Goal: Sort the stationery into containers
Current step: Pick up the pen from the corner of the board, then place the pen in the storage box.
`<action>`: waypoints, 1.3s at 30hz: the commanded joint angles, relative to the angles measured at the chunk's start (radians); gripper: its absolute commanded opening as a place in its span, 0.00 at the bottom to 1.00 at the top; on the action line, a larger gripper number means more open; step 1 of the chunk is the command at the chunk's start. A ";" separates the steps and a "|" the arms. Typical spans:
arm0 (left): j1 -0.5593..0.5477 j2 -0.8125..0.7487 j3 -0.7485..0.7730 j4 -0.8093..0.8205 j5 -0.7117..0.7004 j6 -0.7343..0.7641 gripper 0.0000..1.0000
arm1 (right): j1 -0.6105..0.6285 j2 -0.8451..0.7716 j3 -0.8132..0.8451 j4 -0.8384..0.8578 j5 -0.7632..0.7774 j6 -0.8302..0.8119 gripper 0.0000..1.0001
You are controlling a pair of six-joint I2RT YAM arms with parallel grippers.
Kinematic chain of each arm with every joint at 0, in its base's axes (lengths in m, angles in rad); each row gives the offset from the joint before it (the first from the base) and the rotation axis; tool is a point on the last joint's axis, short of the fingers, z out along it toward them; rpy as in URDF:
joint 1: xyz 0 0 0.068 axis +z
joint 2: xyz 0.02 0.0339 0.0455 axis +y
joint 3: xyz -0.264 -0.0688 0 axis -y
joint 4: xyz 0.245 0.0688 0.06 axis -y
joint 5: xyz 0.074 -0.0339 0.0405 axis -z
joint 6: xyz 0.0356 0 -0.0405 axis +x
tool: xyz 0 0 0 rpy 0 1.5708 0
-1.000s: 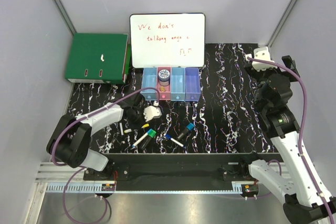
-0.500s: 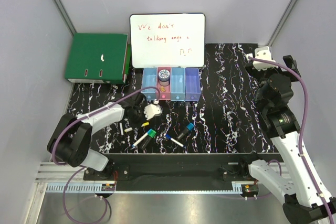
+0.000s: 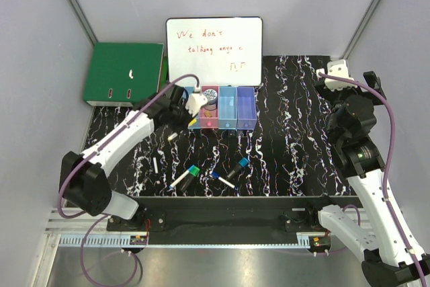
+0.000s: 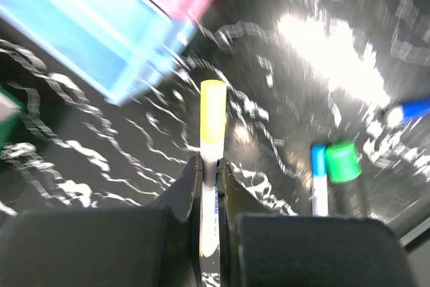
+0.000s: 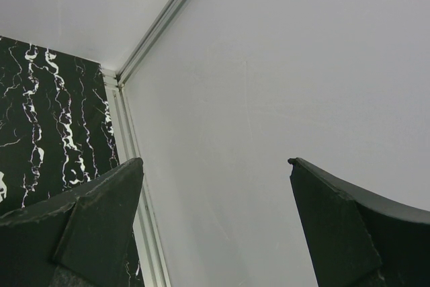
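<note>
My left gripper (image 4: 209, 166) is shut on a white marker with a yellow cap (image 4: 213, 126), which sticks out past the fingertips. In the top view the left gripper (image 3: 193, 113) hangs at the left end of the row of containers (image 3: 228, 107), over the near end of the light blue bin (image 4: 74, 25). A dark round cylinder (image 3: 210, 94) sits in the pink-red bin. More stationery lies near the front edge: a green-capped marker (image 3: 193, 171), a blue-tipped pen (image 3: 222, 179), a blue-capped black marker (image 3: 238, 166) and a white piece (image 3: 156, 165). My right gripper (image 5: 215, 160) is open, facing the wall.
A whiteboard (image 3: 213, 50) leans behind the bins. A green binder (image 3: 124, 73) lies at the back left. The right arm (image 3: 353, 126) stands raised along the right side. The held marker's white end shows left of the bins.
The left gripper closed on the yellow-capped marker near the front, lifted it and carried it back to the left end of the bins. The right arm has not moved.
</note>
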 commanded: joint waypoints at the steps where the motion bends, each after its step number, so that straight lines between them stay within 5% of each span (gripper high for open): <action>1: 0.008 0.058 0.190 -0.025 -0.013 -0.176 0.00 | -0.009 -0.012 0.027 0.023 -0.012 -0.005 0.98; 9: 0.056 0.270 0.421 -0.037 0.079 -0.389 0.00 | -0.009 -0.015 0.022 0.018 -0.007 -0.016 0.98; 19: 0.117 0.503 0.668 -0.037 -0.022 -0.521 0.00 | -0.012 -0.009 0.012 0.015 -0.006 -0.023 0.98; 37: 0.142 0.704 0.728 -0.017 -0.146 -0.583 0.00 | -0.012 -0.006 -0.011 0.017 -0.016 -0.013 0.98; 39: 0.142 0.716 0.745 -0.017 -0.177 -0.583 0.07 | -0.012 -0.006 -0.010 0.017 -0.016 -0.014 0.98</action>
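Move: Ahead of the left hand, which already grips the yellow-capped pen, the empty left-end blue compartment lies some 14 cm farther out, 2 cm to its right and 10 cm below. The round jar in the pink compartment is about 16 cm ahead and 9 cm to the right; the next blue compartment is 14 cm ahead and 15 cm right. From the high, idle right hand, the left-end compartment is about 16 cm ahead, 51 cm left and 38 cm below. Carrying the pinched pen outward from in front of the tray, the left hand travels about 17 cm forward, first climbing some 5 cm, then sinking about 10 cm over the left-end blue compartment, beside the jar. It swings a little right and partly back while the wrist turns roughly 40 degrees counter-clockwise; the fingers stay shut on the pen. ##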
